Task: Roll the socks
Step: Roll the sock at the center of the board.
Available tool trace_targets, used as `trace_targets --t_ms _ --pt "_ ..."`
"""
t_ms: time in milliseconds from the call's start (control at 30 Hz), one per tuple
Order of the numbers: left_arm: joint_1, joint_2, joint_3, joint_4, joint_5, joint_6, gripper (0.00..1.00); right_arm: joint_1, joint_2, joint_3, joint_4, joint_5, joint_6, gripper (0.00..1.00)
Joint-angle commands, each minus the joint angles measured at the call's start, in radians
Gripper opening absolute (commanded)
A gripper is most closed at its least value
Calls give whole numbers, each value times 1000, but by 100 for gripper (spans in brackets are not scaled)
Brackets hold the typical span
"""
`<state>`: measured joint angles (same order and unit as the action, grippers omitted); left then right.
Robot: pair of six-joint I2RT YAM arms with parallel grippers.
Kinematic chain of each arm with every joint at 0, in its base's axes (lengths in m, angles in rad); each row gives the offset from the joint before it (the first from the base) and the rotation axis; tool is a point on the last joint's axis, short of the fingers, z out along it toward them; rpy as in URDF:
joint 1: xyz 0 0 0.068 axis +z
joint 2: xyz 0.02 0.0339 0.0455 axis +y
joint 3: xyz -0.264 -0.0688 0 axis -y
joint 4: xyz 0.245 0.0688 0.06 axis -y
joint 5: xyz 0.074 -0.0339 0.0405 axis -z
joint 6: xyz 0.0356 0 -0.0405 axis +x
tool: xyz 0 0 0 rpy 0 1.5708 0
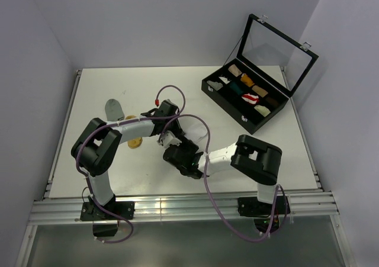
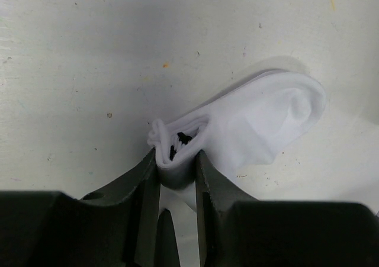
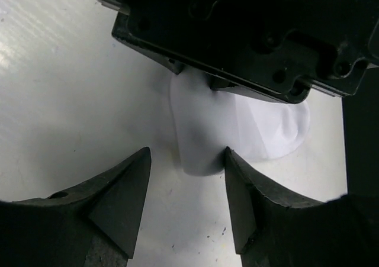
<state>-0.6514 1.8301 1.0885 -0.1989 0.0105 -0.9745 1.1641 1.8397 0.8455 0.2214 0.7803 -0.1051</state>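
Observation:
The white sock (image 2: 260, 119) lies on the table at the centre, mostly hidden under the grippers in the top view (image 1: 169, 138). My left gripper (image 2: 177, 154) is shut on its bunched, folded end, where a bit of black stripe shows. My right gripper (image 3: 186, 154) is open and faces the left one, with the sock's (image 3: 207, 131) bunched, folded end between its fingertips and touching the right finger (image 3: 249, 202). The grey sock (image 1: 113, 108) lies flat at the left. The mustard-yellow sock (image 1: 135, 142) is partly hidden under the left arm.
A black compartmented case (image 1: 220, 96) with its glass lid (image 1: 278, 48) raised stands at the back right and holds several small fabric rolls. The left gripper's body (image 3: 237, 30) fills the top of the right wrist view. White walls enclose the table.

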Motion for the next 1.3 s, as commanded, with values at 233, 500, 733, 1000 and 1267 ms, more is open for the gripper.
trace_targets --t_ms 233,500,733,1000,1267 --pt "-14 38 -18 -109 -20 45 24 -15 108 79 -109 65 97 38" --pt "-14 15 -24 -102 -1 31 26 -72 67 54 -168 -77 202 0" --pt "-10 -55 -30 -102 -6 -27 56 -185 -77 -29 -120 -434 274 0" --pt "18 -161 -87 -79 -76 -125 75 -359 -166 -91 -56 -893 370 0" --pt "36 -236 -150 -24 -89 -136 77 -616 -62 -88 53 -1366 557 0"
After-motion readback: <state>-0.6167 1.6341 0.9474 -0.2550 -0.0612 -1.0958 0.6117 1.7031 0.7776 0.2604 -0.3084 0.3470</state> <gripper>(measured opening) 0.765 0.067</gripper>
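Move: The sock's rolled part is pinched in the left fingers, its middle almost at that hand point. From the open right hand it lies about 3 cm ahead, 1 cm to the right, about level, with its near end already between the fingers. The unrolled toe lies roughly 7 cm ahead and 5 cm right of the right hand, 2 cm lower. The mustard sock lies some 20 cm left of the left hand, 1 cm farther out and 3 cm lower. Right pinches the roll's near end, eases forward turning some 60 degrees; left releases, moving 5 cm left. ##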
